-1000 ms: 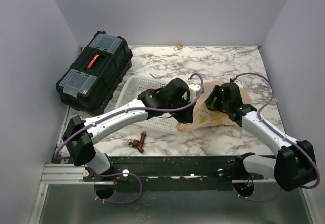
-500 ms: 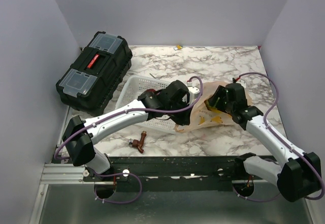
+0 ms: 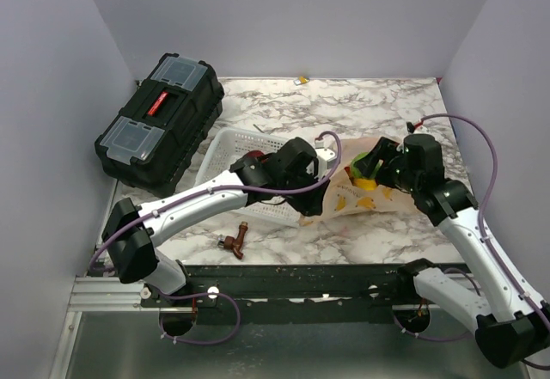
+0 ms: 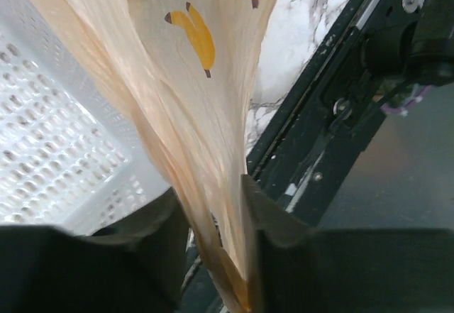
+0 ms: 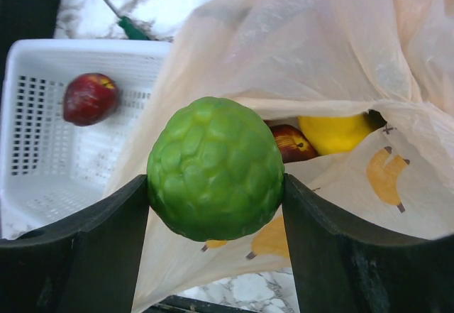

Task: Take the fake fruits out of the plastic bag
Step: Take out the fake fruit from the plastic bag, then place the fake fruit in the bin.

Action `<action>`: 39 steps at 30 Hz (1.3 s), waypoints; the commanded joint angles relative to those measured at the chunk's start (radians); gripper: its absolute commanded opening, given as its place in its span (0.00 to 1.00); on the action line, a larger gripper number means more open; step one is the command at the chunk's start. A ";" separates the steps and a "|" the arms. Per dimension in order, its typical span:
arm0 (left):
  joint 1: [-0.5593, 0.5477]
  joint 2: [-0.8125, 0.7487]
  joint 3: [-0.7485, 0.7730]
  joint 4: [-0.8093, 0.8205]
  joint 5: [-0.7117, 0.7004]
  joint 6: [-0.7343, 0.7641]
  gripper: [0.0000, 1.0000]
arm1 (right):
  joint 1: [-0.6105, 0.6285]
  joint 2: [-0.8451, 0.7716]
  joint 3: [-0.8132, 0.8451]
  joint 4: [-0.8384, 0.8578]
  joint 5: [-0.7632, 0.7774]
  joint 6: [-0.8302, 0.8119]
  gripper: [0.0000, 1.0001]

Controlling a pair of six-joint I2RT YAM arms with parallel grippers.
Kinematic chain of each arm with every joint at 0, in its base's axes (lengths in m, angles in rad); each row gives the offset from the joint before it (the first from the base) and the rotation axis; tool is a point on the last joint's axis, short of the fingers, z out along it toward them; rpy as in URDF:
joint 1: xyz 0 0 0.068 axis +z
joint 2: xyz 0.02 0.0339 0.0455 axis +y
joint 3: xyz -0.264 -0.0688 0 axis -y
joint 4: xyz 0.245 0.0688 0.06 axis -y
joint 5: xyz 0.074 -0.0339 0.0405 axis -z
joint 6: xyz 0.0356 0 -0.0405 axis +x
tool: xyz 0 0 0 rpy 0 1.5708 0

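Note:
The pale peach plastic bag (image 3: 369,197) printed with yellow bananas lies on the marble table, right of the white basket (image 3: 225,173). My left gripper (image 4: 214,228) is opening on the bag's edge (image 4: 186,79), at the bag's left side in the top view (image 3: 322,186). My right gripper (image 5: 215,206) is shut on a bumpy green fruit (image 5: 216,168), held above the bag's mouth (image 3: 365,166). Inside the bag a red fruit (image 5: 289,143) and a yellow fruit (image 5: 335,132) show. A red apple (image 5: 89,98) lies in the basket.
A black toolbox (image 3: 161,121) stands at the back left. A small brown tap-shaped object (image 3: 233,241) lies near the front edge. A green-handled tool (image 5: 128,23) lies behind the basket. A small yellow piece (image 3: 302,79) lies at the back wall.
My right gripper has drawn back to the right and up with the green fruit, lifting it out of the bag's mouth. The left gripper has begun to open on the bag.

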State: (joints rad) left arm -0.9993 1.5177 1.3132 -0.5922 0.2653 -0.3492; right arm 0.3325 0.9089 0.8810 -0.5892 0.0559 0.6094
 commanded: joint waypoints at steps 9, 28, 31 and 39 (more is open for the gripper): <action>0.000 -0.245 -0.038 0.041 -0.091 0.066 0.69 | 0.000 0.100 0.259 -0.071 -0.129 -0.047 0.16; 0.031 -0.865 -0.234 0.438 -0.745 0.381 0.90 | 0.539 0.641 0.604 -0.059 0.227 -0.050 0.15; 0.030 -0.953 -0.328 0.531 -0.799 0.416 0.90 | 0.606 0.734 0.631 -0.099 0.286 -0.047 0.16; 0.030 -1.013 -0.443 0.620 -0.843 0.434 0.90 | 0.748 0.894 0.639 -0.184 0.396 -0.009 0.16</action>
State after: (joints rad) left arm -0.9699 0.5201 0.9173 -0.0666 -0.5205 0.0471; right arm 1.0290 1.7496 1.4940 -0.6838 0.3286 0.5774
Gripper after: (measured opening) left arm 0.898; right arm 0.697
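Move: The green fruit is already gripped in the right hand above the bag's mouth. From that hand the basket's middle lies roughly 28 cm left, 5 cm ahead and 16 cm below; the red fruit in the basket is some 30 cm left and 9 cm ahead. The bag's middle is about 12 cm under the hand, 2 cm ahead. From the left hand, pinching the bag's edge, the green fruit is about 10 cm ahead and 12 cm right, nearly level. The green fruit, kept in the right gripper, is lifted some 8 cm clear of the bag and slightly forward, then carried about 25 cm left while sinking to low over the basket, the wrist turning roughly 30 degrees counter-clockwise. The left fingers open wide, let go of the bag's edge and clear the way, rising about 25 cm and swinging as far left until they point forward. ##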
